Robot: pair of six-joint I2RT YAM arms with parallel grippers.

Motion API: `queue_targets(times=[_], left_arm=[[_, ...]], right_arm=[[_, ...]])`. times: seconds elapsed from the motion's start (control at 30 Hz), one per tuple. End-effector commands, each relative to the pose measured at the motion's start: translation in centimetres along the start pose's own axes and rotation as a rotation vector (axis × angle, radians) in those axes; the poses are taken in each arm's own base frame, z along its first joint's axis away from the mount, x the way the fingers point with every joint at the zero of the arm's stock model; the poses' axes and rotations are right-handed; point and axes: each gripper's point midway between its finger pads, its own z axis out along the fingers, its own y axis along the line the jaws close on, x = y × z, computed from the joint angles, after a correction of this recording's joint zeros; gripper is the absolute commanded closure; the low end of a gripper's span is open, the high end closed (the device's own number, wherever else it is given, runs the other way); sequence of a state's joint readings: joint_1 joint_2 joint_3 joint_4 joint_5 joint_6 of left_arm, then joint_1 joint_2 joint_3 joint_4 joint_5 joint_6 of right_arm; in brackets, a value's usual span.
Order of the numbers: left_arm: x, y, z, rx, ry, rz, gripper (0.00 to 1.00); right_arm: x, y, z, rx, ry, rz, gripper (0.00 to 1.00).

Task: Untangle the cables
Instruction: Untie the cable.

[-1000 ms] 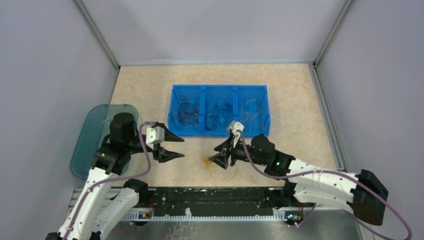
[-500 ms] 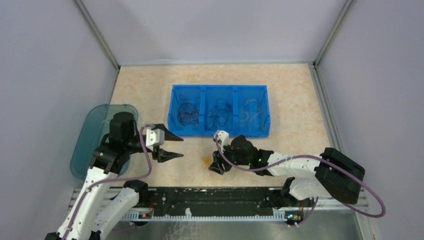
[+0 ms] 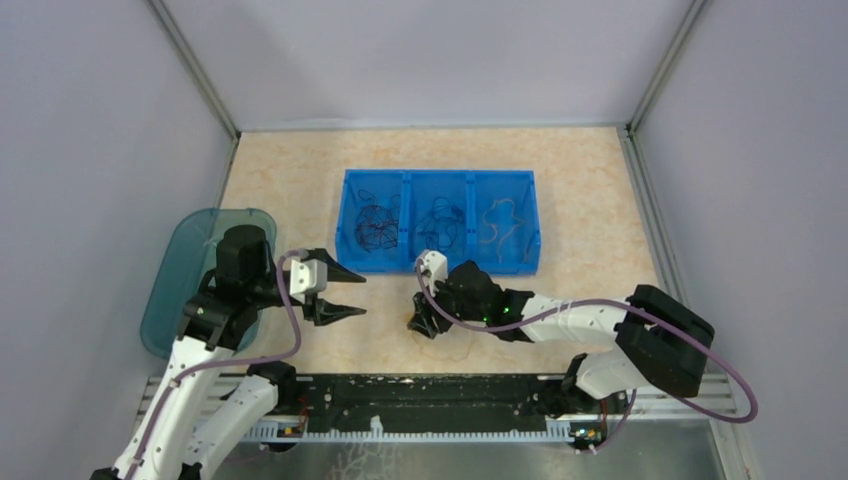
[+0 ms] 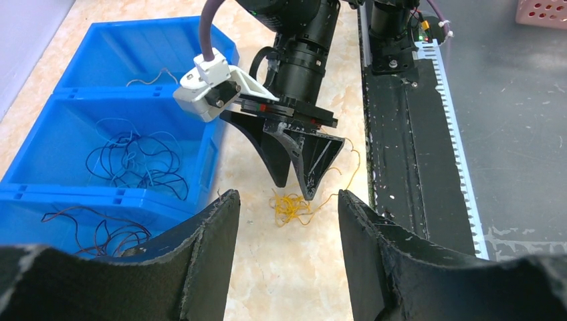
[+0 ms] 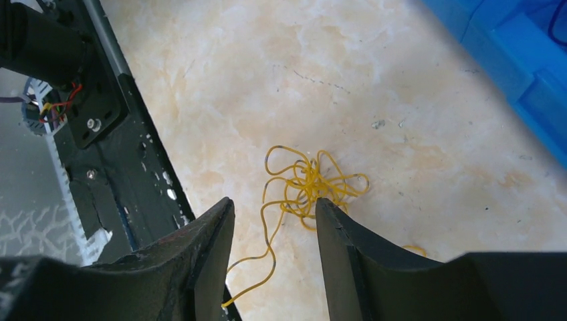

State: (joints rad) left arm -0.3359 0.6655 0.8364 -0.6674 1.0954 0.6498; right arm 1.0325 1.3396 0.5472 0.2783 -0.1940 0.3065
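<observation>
A small tangle of yellow cables (image 3: 412, 323) lies on the marble table in front of the blue bin (image 3: 440, 173). My right gripper (image 3: 424, 322) points down just over this tangle, open. In the right wrist view the yellow cables (image 5: 311, 184) lie just ahead of the gripper (image 5: 274, 204), and one loose strand runs between its fingers. My left gripper (image 3: 360, 296) hovers open to the left, nothing in it. The left wrist view looks past the gripper (image 4: 287, 195) at the yellow cables (image 4: 291, 206) and the right gripper (image 4: 295, 188).
The bin's three compartments hold black cables (image 3: 378, 226), dark cables (image 3: 440, 228) and pale cables (image 3: 500, 220). A teal tray (image 3: 175, 275) lies at the far left. The black base rail (image 3: 430, 395) runs along the near edge, close to the tangle.
My right arm has swung left and come down over the yellow tangle, its jaws narrowing slightly. The left arm has barely moved.
</observation>
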Motion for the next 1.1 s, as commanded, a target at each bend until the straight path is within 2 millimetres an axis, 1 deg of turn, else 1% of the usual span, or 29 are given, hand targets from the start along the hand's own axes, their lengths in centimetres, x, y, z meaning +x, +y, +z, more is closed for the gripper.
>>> queue_targets(times=[0.0, 0.07, 0.13, 0.2, 0.3, 0.4, 0.43, 0.5, 0.53, 0.57, 0.6, 0.77, 0.97, 1.07], left_arm=[[-1.5, -0.3, -0.3, 0.011, -0.026, 0.059, 0.38], [-1.6, -0.2, -0.3, 0.009, -0.028, 0.064, 0.38], [-1.7, -0.2, -0.3, 0.010, -0.029, 0.064, 0.38], [-1.8, -0.2, -0.3, 0.009, -0.030, 0.063, 0.38], [-1.8, -0.3, -0.4, 0.007, -0.030, 0.066, 0.38], [-1.9, -0.3, -0.4, 0.003, -0.030, 0.072, 0.38], [-1.9, -0.2, -0.4, 0.002, -0.029, 0.071, 0.38], [-1.9, -0.3, -0.4, 0.004, -0.030, 0.071, 0.38], [-1.9, -0.3, -0.4, 0.005, -0.029, 0.071, 0.38], [-1.8, -0.3, -0.4, 0.005, -0.028, 0.073, 0.38], [-1.7, -0.4, -0.4, 0.007, -0.027, 0.072, 0.38], [-0.8, -1.1, -0.1, 0.045, -0.037, 0.055, 0.38], [-0.3, -1.8, 0.6, 0.109, -0.078, 0.001, 0.39], [-0.5, -1.8, 0.7, 0.122, -0.085, -0.004, 0.39]], right_arm=[[-1.4, 0.7, -0.3, -0.014, -0.017, -0.038, 0.51], [-0.9, 1.1, -0.2, -0.033, 0.008, -0.035, 0.51], [0.0, 1.2, 0.1, -0.050, 0.044, -0.028, 0.51], [0.4, 1.4, 0.4, -0.059, 0.052, -0.027, 0.52], [0.4, 1.5, 0.6, -0.066, 0.045, -0.020, 0.61], [-0.2, 1.8, 0.9, -0.078, 0.036, -0.017, 0.68], [-0.5, 1.8, 1.0, -0.075, 0.031, -0.021, 0.74], [-1.3, 1.8, 0.9, -0.065, 0.006, -0.026, 0.89], [-2.2, 2.1, 0.5, -0.071, -0.020, -0.031, 0.94], [-2.9, 2.4, 0.1, -0.078, -0.043, -0.034, 0.98], [-3.7, 2.8, -0.3, -0.090, -0.067, -0.037, 1.00], [-7.3, 5.7, -3.2, -0.187, -0.169, -0.059, 1.00], [-11.3, 9.6, -6.5, -0.338, -0.273, -0.080, 1.00], [-12.6, 11.4, -7.6, -0.413, -0.289, -0.088, 1.00]])
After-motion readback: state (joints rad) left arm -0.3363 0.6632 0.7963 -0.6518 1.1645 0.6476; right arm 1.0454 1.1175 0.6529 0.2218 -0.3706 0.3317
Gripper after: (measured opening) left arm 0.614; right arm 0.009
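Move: The right hand is poised close over the yellow cable tangle: its middle lies about 1 cm ahead, 2 cm to the left and 3 cm below. The blue cable in the blue box's middle section is roughly 20 cm ahead and 4 cm to the right; the dark cable in the left section is about 20 cm ahead and 8 cm left. From the left hand, the tangle is some 10 cm right, 3 cm ahead and 20 cm below. Down and slightly back, some 3 cm in all, the right hand sinks to a strand on the near side of the yellow tangle, and its half-open fingers shut and pinch it. It then rises swiftly about 14 cm, drifting a little left and back, while the fingertips, still pointing left, tip up some 20 degrees. The fingers keep the strand. ##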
